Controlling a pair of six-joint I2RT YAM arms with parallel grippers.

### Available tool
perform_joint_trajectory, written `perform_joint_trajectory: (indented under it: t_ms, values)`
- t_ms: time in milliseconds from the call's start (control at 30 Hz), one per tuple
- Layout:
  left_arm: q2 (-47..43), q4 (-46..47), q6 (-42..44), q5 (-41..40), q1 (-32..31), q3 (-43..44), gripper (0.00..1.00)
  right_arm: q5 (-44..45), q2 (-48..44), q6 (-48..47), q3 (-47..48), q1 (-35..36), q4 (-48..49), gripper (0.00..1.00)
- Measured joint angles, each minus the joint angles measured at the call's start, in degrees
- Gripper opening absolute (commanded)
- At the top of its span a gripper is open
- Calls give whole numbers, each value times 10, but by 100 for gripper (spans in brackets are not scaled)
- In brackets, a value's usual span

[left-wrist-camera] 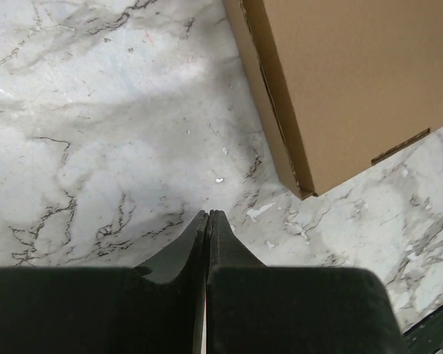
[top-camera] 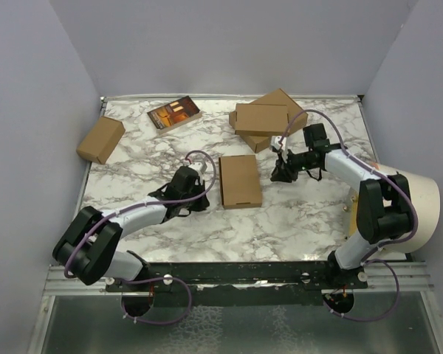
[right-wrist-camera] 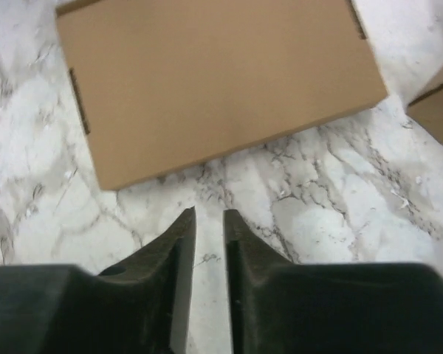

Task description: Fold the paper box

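Note:
The paper box lies closed and flat on the marble table, a thin brown cardboard rectangle. My left gripper sits low just left of it, apart from its near left corner. Its fingers are pressed together with nothing between them. The left wrist view has the box at the upper right. My right gripper hangs to the right of the box. Its jaws stand a narrow gap apart over bare marble, holding nothing. The box fills the top of the right wrist view.
A stacked pair of brown boxes lies at the back right, and its corner shows beside my right gripper. A small thicker carton sits at the back left, a dark book behind the middle. A white cylinder stands at the right edge.

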Motion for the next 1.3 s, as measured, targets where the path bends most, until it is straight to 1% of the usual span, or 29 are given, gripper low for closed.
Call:
perform_joint_trajectory:
  t_ms: [33, 100, 200, 367, 600, 800, 1000, 1133, 1233, 1300]
  values:
    - [4, -4, 12, 5, 0, 2, 0, -1, -10, -41, -9, 0, -11, 2]
    - [13, -9, 40, 16, 0, 7, 0, -5, -18, -133, -20, 3, -43, 1]
    - [31, -12, 80, 33, 0, 22, 0, 1, 2, -217, -23, 19, -74, 1]
    - [63, -3, 122, 68, 0, 40, 0, 29, 46, -274, -23, 66, -88, 1]
    - [110, 35, 141, 134, -13, 51, 0, 45, 52, -281, -24, 113, -88, 1]
    - [142, 32, 138, 142, -23, 83, 0, 103, 52, -257, -24, 134, -94, 1]
    - [153, 19, 136, 141, -30, 101, 0, 120, 51, -234, -24, 134, -92, 1]
    - [162, -12, 140, 140, -37, 121, 0, 130, 49, -224, -24, 134, -91, 2]
    - [162, -22, 142, 129, -43, 126, 7, 136, 48, -224, -24, 134, -91, 3]
    - [159, -26, 140, 122, -47, 126, 10, 133, 46, -228, -26, 128, -89, 5]
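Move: The paper box's middle lies about 12 cm right and 9 cm ahead of the left hand, some 3 cm lower. From the right hand it is roughly 11 cm left, 1 cm back and 7 cm below. The carton stack stands about 18 cm ahead and 4 cm left of the right hand; the book lies some 30 cm ahead and 9 cm left of the left hand. Right hand shuts, sinks and backs 6 cm; left goes 6 cm rightward, together squeezing the box's near end. ##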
